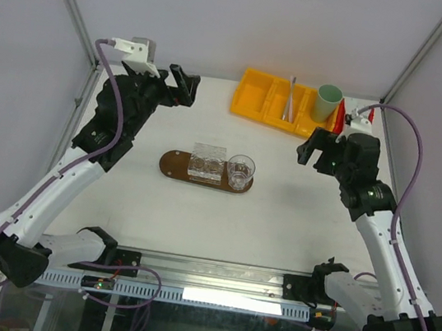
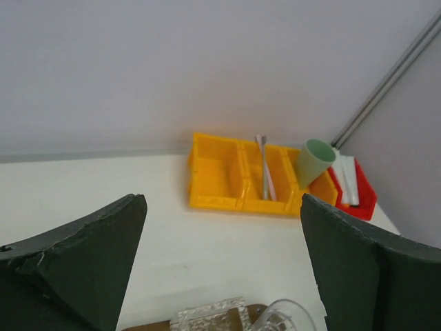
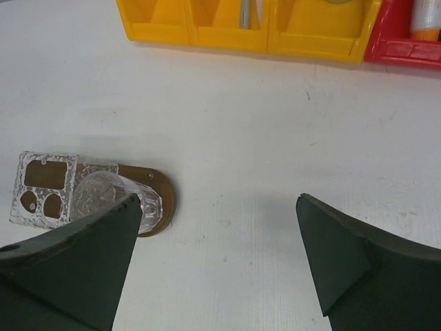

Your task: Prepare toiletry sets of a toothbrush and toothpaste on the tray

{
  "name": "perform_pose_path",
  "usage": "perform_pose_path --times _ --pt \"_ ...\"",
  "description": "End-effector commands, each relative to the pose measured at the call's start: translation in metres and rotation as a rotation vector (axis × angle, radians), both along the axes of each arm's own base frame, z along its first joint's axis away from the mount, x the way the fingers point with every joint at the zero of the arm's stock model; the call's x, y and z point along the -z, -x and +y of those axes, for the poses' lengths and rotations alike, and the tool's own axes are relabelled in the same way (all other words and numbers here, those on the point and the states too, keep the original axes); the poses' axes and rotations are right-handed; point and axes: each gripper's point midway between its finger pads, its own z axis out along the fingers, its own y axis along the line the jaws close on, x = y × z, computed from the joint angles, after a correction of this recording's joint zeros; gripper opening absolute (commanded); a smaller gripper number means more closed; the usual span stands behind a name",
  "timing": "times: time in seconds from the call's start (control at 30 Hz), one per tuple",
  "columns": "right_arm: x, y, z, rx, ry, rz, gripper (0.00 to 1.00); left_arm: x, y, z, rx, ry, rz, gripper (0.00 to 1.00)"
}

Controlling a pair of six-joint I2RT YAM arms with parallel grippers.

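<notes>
The dark-brown oval tray (image 1: 174, 163) lies mid-table and carries a clear square holder (image 1: 207, 162) and a clear glass (image 1: 240, 170). Slim toothbrushes (image 1: 290, 99) rest in the yellow divided bin (image 1: 260, 96) at the back. White tubes (image 2: 348, 181) lie in the small red bin (image 2: 365, 200) to its right. My left gripper (image 1: 181, 86) hovers open at the back left, pointing toward the bins, with nothing between its fingers. To the right of the tray my right gripper (image 1: 311, 146) is open and empty over bare table. The tray end (image 3: 165, 196) shows beside its left finger.
A mint-green cup (image 1: 327, 103) leans in the right compartment of the yellow bin, beside the red bin (image 1: 340, 117). Grey walls and metal corner posts close in the table at the back and sides.
</notes>
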Motion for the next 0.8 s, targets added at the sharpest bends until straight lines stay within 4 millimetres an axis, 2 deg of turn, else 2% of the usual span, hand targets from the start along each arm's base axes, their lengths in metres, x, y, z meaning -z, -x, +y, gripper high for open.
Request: perform_pose_path --times 0.0,0.07,0.3,0.53,0.77 --pt "-0.015 -0.010 0.007 -0.016 -0.031 -0.031 0.99 0.002 -0.002 0.012 -0.002 -0.045 -0.083 0.99" --pt "-0.012 -0.012 0.007 -0.012 -0.030 -0.020 1.00 0.008 -0.001 0.018 -0.026 -0.073 -0.089 0.99" --pt "-0.003 -0.030 -0.001 0.062 -0.003 0.047 1.00 0.010 0.000 0.034 -0.103 -0.103 -0.110 0.99" --pt "-0.013 -0.065 -0.018 0.238 0.005 0.040 1.00 0.014 -0.002 0.034 -0.105 -0.111 -0.107 0.99" --pt "-0.010 -0.106 -0.024 0.258 0.081 -0.050 1.00 0.019 -0.006 0.038 -0.130 -0.133 -0.103 0.99"
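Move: The green cup, standing in the yellow box's right compartment, is about 26 cm ahead of the empty right hand, 9 cm to its right and 19 cm below. Some 25 cm ahead of that hand, the toothbrushes lie almost straight in front and the toothpaste tubes 20 cm to the right; the glass cup stands level with it, 14 cm to its left. From the left hand the green cup is about 23 cm ahead, 36 cm right and well below. Touching nothing, the right hand heads for the yellow box and its green cup: it sinks some 2 cm with little advance, then speeds up forward to about 7.5 cm in all, turning roughly 10 degrees clockwise with the fingers wide open. The left hand, also open and empty, dips about 6 cm, comes half of that back up and eases 3 cm left, its left side tilting up slightly. ##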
